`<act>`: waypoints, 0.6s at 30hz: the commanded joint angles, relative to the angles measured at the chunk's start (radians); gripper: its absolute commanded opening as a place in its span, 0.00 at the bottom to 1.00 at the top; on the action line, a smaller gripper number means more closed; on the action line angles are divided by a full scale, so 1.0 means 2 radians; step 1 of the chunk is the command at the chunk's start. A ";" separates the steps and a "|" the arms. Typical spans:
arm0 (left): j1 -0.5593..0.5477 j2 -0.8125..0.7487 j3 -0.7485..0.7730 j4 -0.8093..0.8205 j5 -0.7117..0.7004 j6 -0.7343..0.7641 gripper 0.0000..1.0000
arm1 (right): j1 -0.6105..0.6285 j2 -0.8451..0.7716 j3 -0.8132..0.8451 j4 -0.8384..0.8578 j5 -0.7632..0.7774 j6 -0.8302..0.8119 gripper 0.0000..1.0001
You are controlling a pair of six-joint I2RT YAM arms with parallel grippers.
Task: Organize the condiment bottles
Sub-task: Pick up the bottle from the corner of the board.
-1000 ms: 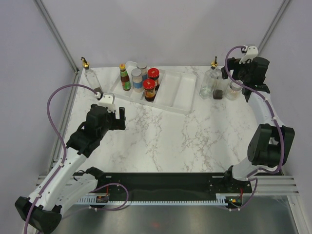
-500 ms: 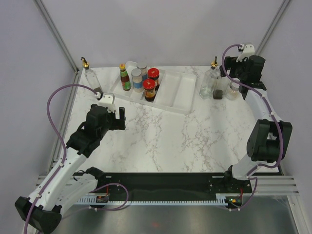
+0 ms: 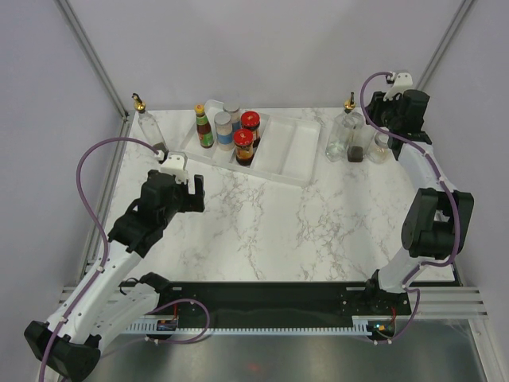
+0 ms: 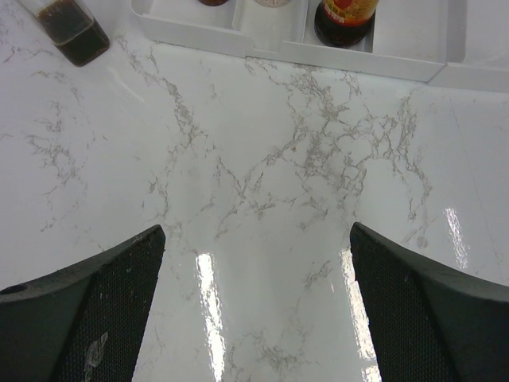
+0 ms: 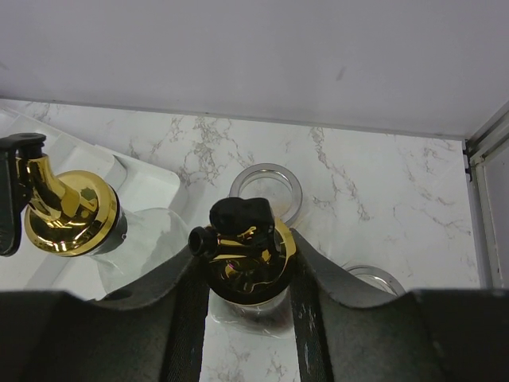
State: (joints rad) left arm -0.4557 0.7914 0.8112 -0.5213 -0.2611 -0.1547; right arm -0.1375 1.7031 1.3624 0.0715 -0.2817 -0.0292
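My right gripper (image 5: 248, 274) is shut on the gold, black-tipped spout of a clear glass cruet (image 5: 246, 255) with dark liquid at its base (image 3: 355, 153), at the table's back right. A second gold-spouted cruet (image 5: 67, 211) stands just left of it. Two open clear jars (image 5: 266, 187) stand behind and to its right. An orange-capped sauce bottle (image 3: 204, 127), silver-lidded spice jars (image 3: 223, 130) and two red-lidded jars (image 3: 244, 146) sit in the white tray (image 3: 290, 151). My left gripper (image 4: 254, 318) hangs open over bare marble, nothing between its fingers.
Another gold-spouted cruet (image 3: 149, 127) with dark liquid leans at the back left by the metal frame post; its base (image 4: 67, 28) shows in the left wrist view. The tray's right compartments hold nothing. Walls close in the back and both sides.
The right gripper has moved a little left and back over the cruet and closed on its gold spout. The left arm has not moved.
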 commanded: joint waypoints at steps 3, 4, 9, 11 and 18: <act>0.001 -0.005 -0.006 0.019 -0.014 0.014 1.00 | 0.001 -0.002 0.021 0.017 -0.010 0.000 0.02; 0.001 -0.004 -0.006 0.019 -0.014 0.014 1.00 | 0.001 -0.009 0.018 0.018 -0.009 -0.001 0.00; 0.001 -0.006 -0.006 0.020 -0.017 0.013 1.00 | 0.000 -0.055 -0.011 0.019 -0.019 -0.028 0.00; 0.001 -0.009 -0.006 0.021 -0.026 0.010 1.00 | 0.000 -0.088 -0.025 0.019 -0.023 -0.034 0.00; 0.001 -0.023 -0.009 0.022 -0.041 0.007 1.00 | 0.000 -0.163 -0.052 -0.018 -0.036 -0.046 0.00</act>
State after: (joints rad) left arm -0.4557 0.7624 0.7998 -0.5209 -0.3038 -0.1547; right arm -0.1375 1.4734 1.2507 -0.0246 -0.3172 -0.0967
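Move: Between the right hand's pads, already pinched by its gold spout, is the oil bottle, its middle some 11 cm below. The tray's empty compartments lie about 20 cm left, level with it and 22 cm down. A twin bottle stands 7 cm left and level, a metal-lidded front jar 8 cm straight ahead and a side jar 7 cm right and level. From the left hand the oil bottle is roughly 26 cm ahead and 46 cm right. Keeping its pinch on the gold spout, the right hand stays briefly, then draws back towards the robot by about 6 cm, nearly level at first and then rising more steeply to about 4 cm up. The oil bottle goes with it, away from the twin bottle and the jars, with hardly any turn of the wrist. ##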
